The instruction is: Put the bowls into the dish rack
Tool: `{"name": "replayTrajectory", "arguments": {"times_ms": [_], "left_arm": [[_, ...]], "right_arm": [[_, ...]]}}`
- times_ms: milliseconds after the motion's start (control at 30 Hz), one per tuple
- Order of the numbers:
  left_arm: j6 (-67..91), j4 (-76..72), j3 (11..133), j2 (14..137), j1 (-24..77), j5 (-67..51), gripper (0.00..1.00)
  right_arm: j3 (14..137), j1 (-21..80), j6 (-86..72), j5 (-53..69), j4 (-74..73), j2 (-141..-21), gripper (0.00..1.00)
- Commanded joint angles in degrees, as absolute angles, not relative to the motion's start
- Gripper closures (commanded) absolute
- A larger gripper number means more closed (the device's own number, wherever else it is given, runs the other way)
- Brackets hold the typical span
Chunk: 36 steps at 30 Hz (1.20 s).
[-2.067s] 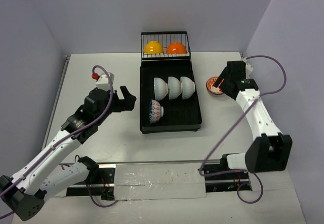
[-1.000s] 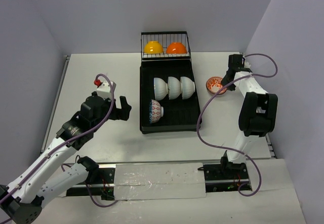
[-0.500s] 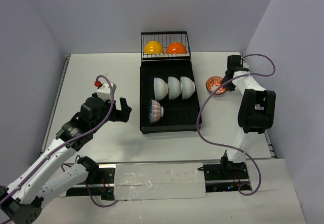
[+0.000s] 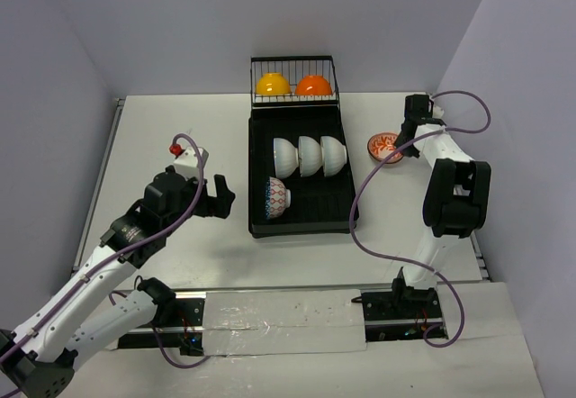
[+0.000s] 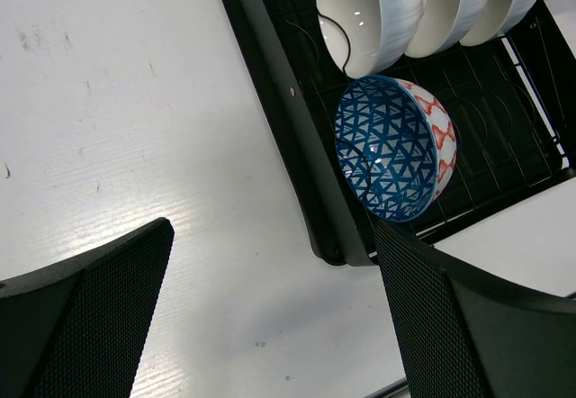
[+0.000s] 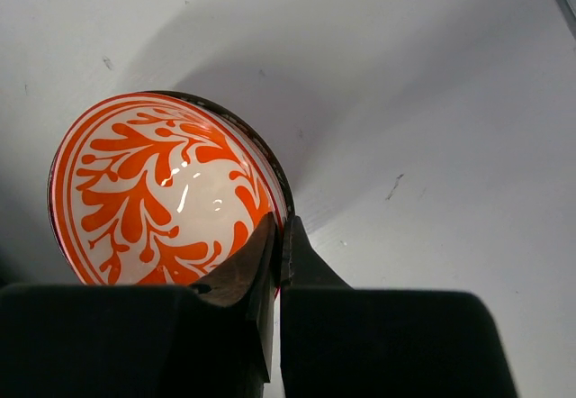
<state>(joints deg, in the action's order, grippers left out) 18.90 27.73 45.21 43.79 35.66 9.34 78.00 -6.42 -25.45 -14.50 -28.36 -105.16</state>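
Observation:
The black dish rack (image 4: 315,211) holds three white bowls (image 4: 310,155) on edge in a row, with a blue-patterned bowl (image 4: 277,197) in front of them. A yellow bowl (image 4: 273,84) and an orange bowl (image 4: 313,85) sit in its wire basket. To the right of the rack, a white bowl with an orange-red leaf pattern (image 4: 382,147) (image 6: 162,191) lies tilted on the table. My right gripper (image 4: 401,137) (image 6: 281,236) is shut on its rim, one finger inside and one outside. Left of the rack, my left gripper (image 4: 217,198) (image 5: 270,326) hangs open and empty over bare table.
The left wrist view shows the rack's near-left rim (image 5: 288,128), the blue-patterned bowl (image 5: 391,146) and the white bowls (image 5: 373,11). A purple cable (image 4: 369,191) loops from the right arm down past the rack's right side. Walls stand close on the right and behind.
My right gripper has closed on the patterned bowl's rim, and the bowl now sits slightly tilted. The right arm swung back earlier; the left gripper has drawn a little away from the rack.

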Motion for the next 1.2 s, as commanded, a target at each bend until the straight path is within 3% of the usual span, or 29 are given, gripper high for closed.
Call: {"name": "replayTrajectory", "arguments": {"times_ms": [0, 533, 767, 1167], "left_arm": [[17.6, 26.5, 46.5, 44.1, 35.6, 7.6, 0.01], [2.0, 23.8, 54.2, 47.8, 36.6, -5.8, 0.01], [-10.4, 25.8, 62.8, 53.9, 44.9, -8.7, 0.01], [-24.4, 33.4, 73.2, 63.0, 55.1, -20.7, 0.03]], "right_arm": [[79.8, -6.8, -23.8, -17.0, -28.9, -101.7, 1.0], [81.7, -2.0, -20.2, -10.5, -38.0, -80.4, 1.0], [82.4, 12.6, -16.1, -7.0, -45.6, -70.2, 1.0], [82.0, 32.5, -12.8, -3.4, -57.6, -67.5, 1.0]]}}
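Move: The right hand already pinches the near-right rim of the orange-patterned bowl, which sits in a grey floral bowl centred some 3 cm ahead and 4 cm left. The dish rack's free near-right floor lies about 24 cm left, 14 cm back and 4 cm lower; the nearest white bowl is 20 cm left and 3 cm back, the diamond-patterned bowl 35 cm left and 13 cm back. From the empty left hand the orange-patterned bowl lies roughly 42 cm right, 20 cm ahead and 14 cm below, the diamond-patterned bowl 12 cm right and 6 cm ahead. Keeping its pinch on the rim, the right hand lifts the orange-patterned bowl off the floral one, first mostly straight up, then sweeps it left and back over the rack's near part, ending some 22 cm left, 17 cm back and 18 cm higher and turned about 50 degrees counter-clockwise. The left hand, fingers still wide open, rises and swings right with a little pull back, about 14 cm right and 9 cm up, over the rack's near-left part towards the held bowl while turning some 50 degrees clockwise; it touches nothing yet. ##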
